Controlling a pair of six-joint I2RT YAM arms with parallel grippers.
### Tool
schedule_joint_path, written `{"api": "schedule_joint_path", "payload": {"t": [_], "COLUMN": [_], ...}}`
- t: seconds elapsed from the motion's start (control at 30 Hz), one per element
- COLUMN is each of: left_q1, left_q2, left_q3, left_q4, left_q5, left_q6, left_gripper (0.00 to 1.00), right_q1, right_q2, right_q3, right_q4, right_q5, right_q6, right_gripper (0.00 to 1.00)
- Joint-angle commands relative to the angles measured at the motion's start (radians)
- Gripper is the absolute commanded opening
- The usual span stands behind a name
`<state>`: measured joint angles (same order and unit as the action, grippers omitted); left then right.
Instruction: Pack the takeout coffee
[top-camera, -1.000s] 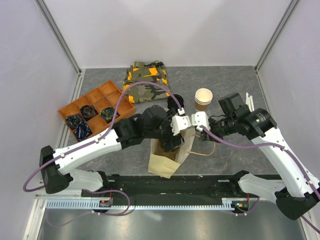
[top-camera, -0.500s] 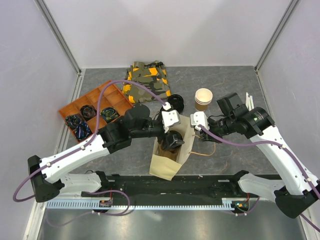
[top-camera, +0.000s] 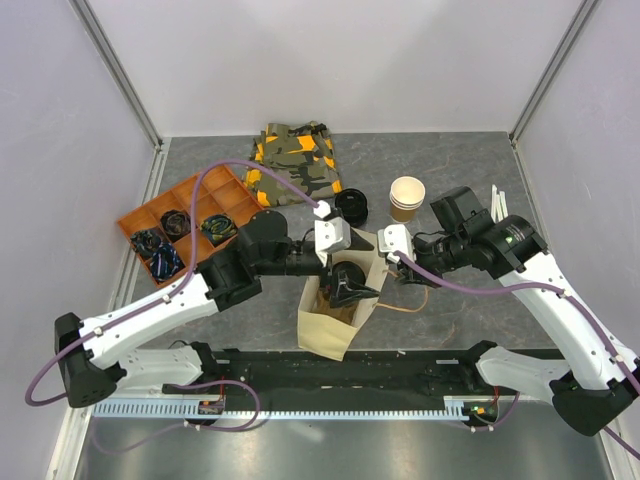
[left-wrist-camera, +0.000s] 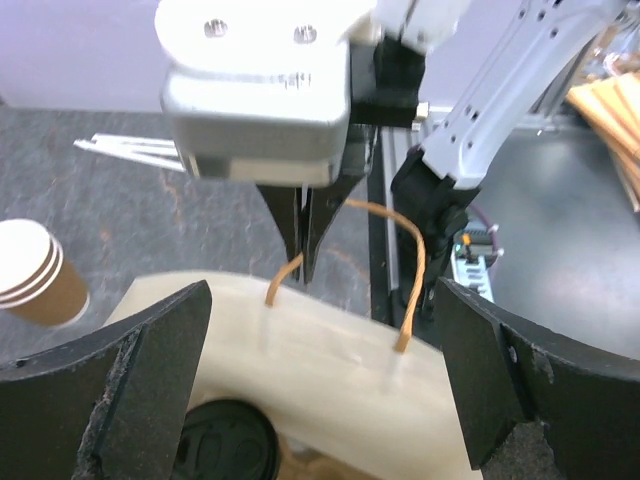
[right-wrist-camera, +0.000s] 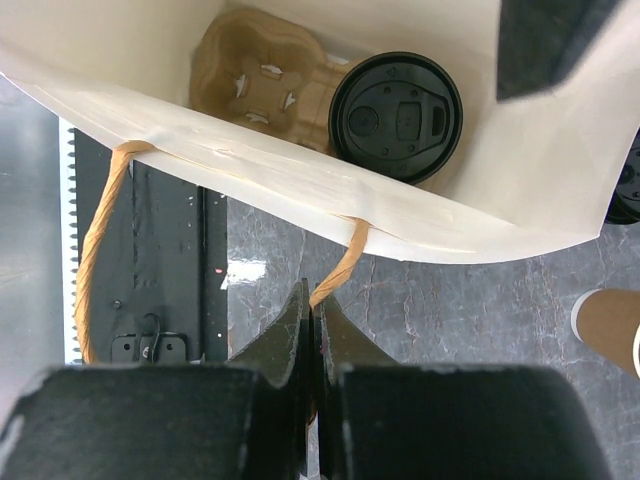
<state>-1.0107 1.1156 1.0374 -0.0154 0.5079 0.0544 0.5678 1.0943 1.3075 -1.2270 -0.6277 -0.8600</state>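
The takeout coffee (right-wrist-camera: 395, 115) stands inside the cream paper bag (right-wrist-camera: 300, 175), showing only its round black lid, beside a brown cup carrier (right-wrist-camera: 255, 75). In the left wrist view the lid (left-wrist-camera: 225, 445) sits low in front of the bag's far wall. My left gripper (left-wrist-camera: 320, 385) hangs open above the bag's mouth, its fingers (left-wrist-camera: 130, 390) wide apart and holding nothing. My right gripper (right-wrist-camera: 313, 300) is shut on the bag's brown handle (right-wrist-camera: 340, 262) just outside the bag. From above, the left gripper (top-camera: 352, 288) covers the bag's opening and the right gripper (top-camera: 397, 258) sits at its right side.
A stack of lidless tan cups (top-camera: 406, 197) and a loose black lid (top-camera: 352, 205) stand behind the bag. White sticks (top-camera: 498, 200) lie at the far right. An orange compartment tray (top-camera: 225, 185) is at the left, with a camouflage cloth (top-camera: 295, 155) at the back.
My left arm has risen, its gripper still open over the bag. The right gripper has kept its hold on the handle.
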Motion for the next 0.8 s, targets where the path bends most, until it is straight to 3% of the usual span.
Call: {"api": "schedule_joint_path", "payload": {"t": [0.0,0.2,0.63,0.77], "left_q1": [0.012,0.043,0.089,0.11], "left_q2": [0.027,0.056,0.066,0.056], "left_q3": [0.019,0.133,0.276,0.293], "left_q4": [0.155,0.14,0.042,0.025], "left_q5": [0.035,-0.032,-0.135,-0.186], "left_q6": [-0.102,-0.096,0.022,0.036], "left_gripper": [1.0,1.0,1.0,1.0], "right_q1": [0.006,0.006,0.006,0.009], "right_q2": [-0.014,-0.008,-0.002,-0.002], "right_q3": [0.003,0.018,0.087,0.095], "right_q4": [0.014,0.03,0.063,0.076], "right_q5": [0.0,0.016,0.016,0.014], "right_q6": [-0.001,0.016,0.107,0.116], "right_gripper": [0.0,0.1,0.53,0.6]}}
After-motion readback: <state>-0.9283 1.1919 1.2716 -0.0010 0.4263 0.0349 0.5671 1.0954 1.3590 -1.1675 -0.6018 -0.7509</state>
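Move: The coffee cup with the black lid stands in the holder inside the open paper bag, about 7 cm ahead of the left hand, roughly level sideways and some 24 cm below. The right hand has the bag's twisted handle between its shut fingers; the cup is about 5 cm ahead of this hand, 15 cm to its left and 17 cm lower. The holder's empty pocket lies some 9 cm nearer the base than the cup, while the stacked paper cups stand about 25 cm straight ahead of the right hand. The right hand opens its fingers to a little over half, ending their pinch on the bag's twisted handle, and eases up about 2 cm and slightly forward, staying beside the bag's right wall. Meanwhile the left hand, empty and still wide open, climbs nearly 9 cm and goes some 5 cm forward, away from the coffee cup and up over the bag's mouth, its right-pointing fingers tipping up and swinging forward by about 10 degrees. ##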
